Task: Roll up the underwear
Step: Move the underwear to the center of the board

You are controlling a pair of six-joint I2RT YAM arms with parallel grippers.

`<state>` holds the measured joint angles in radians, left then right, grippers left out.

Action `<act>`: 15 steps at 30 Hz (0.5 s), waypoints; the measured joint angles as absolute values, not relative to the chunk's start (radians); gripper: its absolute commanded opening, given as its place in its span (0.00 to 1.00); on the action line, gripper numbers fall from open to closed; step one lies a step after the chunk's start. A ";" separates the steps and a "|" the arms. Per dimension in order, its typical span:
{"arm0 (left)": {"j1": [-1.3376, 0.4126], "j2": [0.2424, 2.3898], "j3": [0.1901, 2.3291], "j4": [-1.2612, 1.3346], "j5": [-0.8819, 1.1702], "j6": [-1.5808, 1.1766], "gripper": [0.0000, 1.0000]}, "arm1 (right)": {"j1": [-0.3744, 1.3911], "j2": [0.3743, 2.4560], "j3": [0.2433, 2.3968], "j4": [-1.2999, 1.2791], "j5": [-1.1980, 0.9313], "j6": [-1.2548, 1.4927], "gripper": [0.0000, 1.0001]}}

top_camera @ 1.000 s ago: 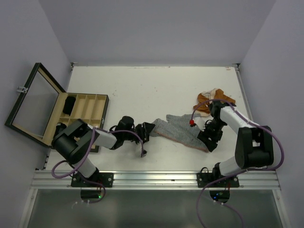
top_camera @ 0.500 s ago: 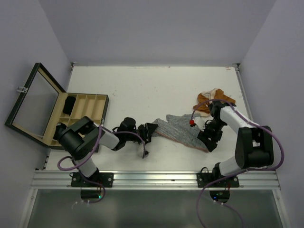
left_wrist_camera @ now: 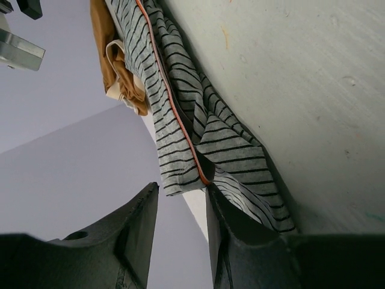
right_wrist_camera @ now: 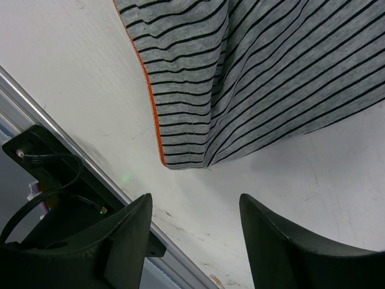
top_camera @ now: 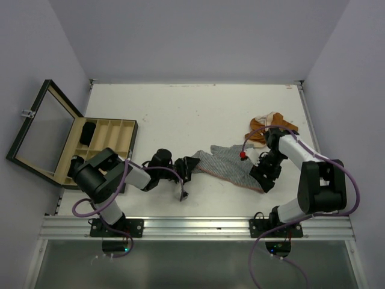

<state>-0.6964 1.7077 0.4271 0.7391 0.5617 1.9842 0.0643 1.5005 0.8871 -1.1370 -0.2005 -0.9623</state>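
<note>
The grey striped underwear [top_camera: 231,164] lies spread flat on the white table between my two arms. My left gripper [top_camera: 191,164] is turned on its side at the cloth's left end. In the left wrist view the left gripper [left_wrist_camera: 181,188] stands open, and the striped cloth's [left_wrist_camera: 180,120] orange-trimmed corner hangs just past its tips. My right gripper [top_camera: 263,180] hovers open at the cloth's near right corner. The right wrist view shows only bare table in the right gripper [right_wrist_camera: 195,198], with the striped corner [right_wrist_camera: 186,138] just beyond. Orange-brown underwear [top_camera: 271,126] is bunched at the back right. Black underwear [top_camera: 89,132] sits in the box.
A compartmented wooden box [top_camera: 135,129] with its glass lid [top_camera: 42,129] raised stands at the left table edge. A metal rail [top_camera: 198,226] runs along the near edge, close behind the right gripper. Walls enclose the table on three sides.
The left arm has shifted a little to the right, bringing its gripper closer to the striped cloth's left end. The right arm and the cloth have not moved.
</note>
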 measured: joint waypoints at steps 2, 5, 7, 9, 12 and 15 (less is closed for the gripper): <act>-0.696 1.708 0.427 0.738 0.567 1.985 0.39 | 0.064 1.501 0.887 -1.137 -0.201 -0.962 0.64; -0.696 1.708 0.427 0.733 0.573 1.985 0.36 | 0.064 1.501 0.887 -1.137 -0.201 -0.962 0.64; -0.696 1.708 0.427 0.716 0.575 1.985 0.34 | 0.064 1.500 0.887 -1.136 -0.201 -0.962 0.64; -0.696 1.705 0.428 0.685 0.580 1.985 0.29 | 0.064 1.497 0.889 -1.136 -0.201 -0.962 0.65; -0.696 1.695 0.429 0.632 0.590 1.986 0.20 | 0.064 1.492 0.901 -1.135 -0.202 -0.958 0.65; -0.696 1.684 0.433 0.580 0.595 1.987 0.08 | 0.064 1.485 0.920 -1.134 -0.204 -0.954 0.65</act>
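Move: The striped grey underwear lies to the left hand's right, its middle about 14 cm right, 2 cm back and some 3 cm lower; its orange-edged left end is right at the half-open fingertips. The brown cloths lie roughly 30 cm right and 13 cm ahead of the left hand, and the open box's middle about 38 cm left and 3 cm ahead. From the right hand, the underwear's middle is some 15 cm left, 8 cm ahead and 3 cm lower. The left hand sinks about 2 cm and draws back nearly as far, tipping slightly, down towards the near edge of the underwear's left end, while its half-open fingers close until they pinch the orange-edged waistband there. At the other end the right hand, still open and holding nothing, only starts to ease forward and up, by about 1.5 cm, late on. ##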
